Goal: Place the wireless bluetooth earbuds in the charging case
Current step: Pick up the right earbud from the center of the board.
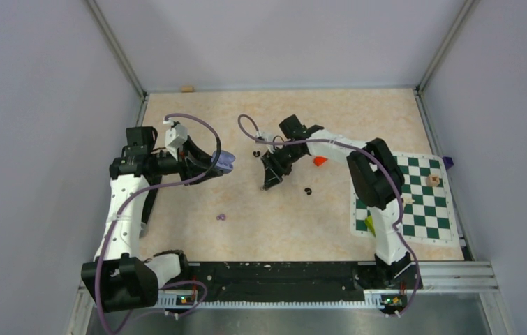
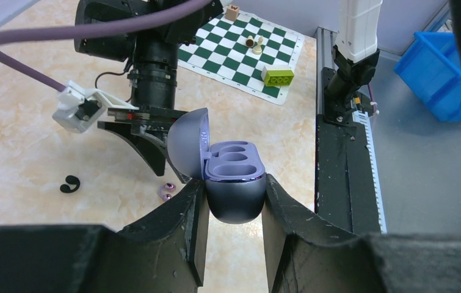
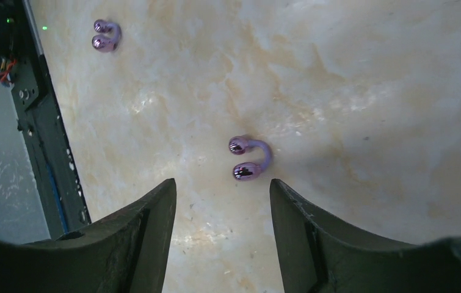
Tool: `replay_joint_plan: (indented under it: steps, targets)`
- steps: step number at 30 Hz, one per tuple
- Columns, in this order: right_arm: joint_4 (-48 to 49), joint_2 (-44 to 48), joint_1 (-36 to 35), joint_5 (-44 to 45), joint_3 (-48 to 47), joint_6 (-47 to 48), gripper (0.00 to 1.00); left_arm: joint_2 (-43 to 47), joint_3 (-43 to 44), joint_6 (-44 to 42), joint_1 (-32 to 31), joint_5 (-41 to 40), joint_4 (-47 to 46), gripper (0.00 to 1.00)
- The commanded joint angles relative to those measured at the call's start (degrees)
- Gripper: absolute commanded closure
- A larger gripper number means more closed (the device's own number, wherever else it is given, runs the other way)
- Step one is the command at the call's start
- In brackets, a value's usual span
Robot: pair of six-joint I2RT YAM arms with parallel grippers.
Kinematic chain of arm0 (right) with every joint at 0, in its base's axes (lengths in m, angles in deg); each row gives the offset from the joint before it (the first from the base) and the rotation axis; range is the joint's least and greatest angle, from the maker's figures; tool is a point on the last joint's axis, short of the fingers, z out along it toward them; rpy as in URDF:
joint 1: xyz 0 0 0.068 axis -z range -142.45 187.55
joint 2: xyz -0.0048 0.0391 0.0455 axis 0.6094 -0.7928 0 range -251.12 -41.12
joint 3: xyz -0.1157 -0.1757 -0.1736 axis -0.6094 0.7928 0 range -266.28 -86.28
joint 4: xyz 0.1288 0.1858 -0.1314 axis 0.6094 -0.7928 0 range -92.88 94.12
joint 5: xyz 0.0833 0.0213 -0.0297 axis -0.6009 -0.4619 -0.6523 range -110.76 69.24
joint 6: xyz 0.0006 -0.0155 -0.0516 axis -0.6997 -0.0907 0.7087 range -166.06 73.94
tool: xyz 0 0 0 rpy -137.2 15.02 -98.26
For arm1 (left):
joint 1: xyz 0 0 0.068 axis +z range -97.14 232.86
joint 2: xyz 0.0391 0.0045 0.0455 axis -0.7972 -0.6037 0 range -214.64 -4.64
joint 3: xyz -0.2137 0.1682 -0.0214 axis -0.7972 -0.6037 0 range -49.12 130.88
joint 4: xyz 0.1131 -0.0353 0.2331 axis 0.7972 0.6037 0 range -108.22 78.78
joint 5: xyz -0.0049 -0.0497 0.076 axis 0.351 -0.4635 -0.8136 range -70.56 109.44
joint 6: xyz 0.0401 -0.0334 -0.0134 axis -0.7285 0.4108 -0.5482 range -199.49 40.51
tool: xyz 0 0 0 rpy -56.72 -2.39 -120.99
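Observation:
My left gripper (image 2: 234, 201) is shut on the lilac charging case (image 2: 235, 190), held above the table with its lid (image 2: 186, 143) swung open and both sockets empty. In the top view the charging case (image 1: 226, 162) faces my right gripper (image 1: 271, 181). That right gripper (image 3: 221, 190) is open and points down, with a lilac earbud (image 3: 249, 157) on the table just ahead of its fingertips. A second lilac earbud (image 3: 105, 35) lies farther off, and shows as the lilac earbud (image 1: 221, 217) from above. Two black earbuds (image 1: 257, 153) (image 1: 308, 190) rest on the table on either side of the right gripper.
A small red block (image 1: 320, 160) lies on the near side of the right forearm. The chess mat (image 1: 414, 209) with a green brick (image 2: 278, 75) and small pieces is at the right. The black base rail (image 1: 274, 276) runs along the near edge. A blue bin (image 2: 444, 67) stands beyond it.

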Motion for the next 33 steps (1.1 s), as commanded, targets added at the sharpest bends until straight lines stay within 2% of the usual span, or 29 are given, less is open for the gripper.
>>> replay_joint_plan:
  steps: [1, 12, 33]
  targets:
    - [7.6, -0.2, 1.8, 1.6, -0.9, -6.2, 0.44, -0.4, 0.0, -0.9, 0.2, 2.1, -0.1, 1.00]
    - [11.1, -3.5, 1.8, 9.9, -0.7, -10.7, 0.61, -0.9, 0.0, -1.0, 0.2, 2.1, -0.1, 1.00]
    - [4.4, -6.1, 0.0, 8.1, -1.7, -5.0, 0.64, -0.6, 0.0, -1.1, 0.2, 2.2, -0.1, 1.00]
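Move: The purple earbud lies on the board only about 1 cm ahead of the right hand, 3 cm to its left and 4 cm below. One black earbud is some 13 cm ahead and 5 cm left, another level and 10 cm to the right; a second purple pair lies about 9 cm back and 15 cm left. From the left hand, holding the open case, the purple earbud is roughly 8 cm ahead, 13 cm right, 27 cm down. Right hand slides forward about 4 cm past the purple earbud, sinking 2 cm, swinging clockwise, fingers half closing. ##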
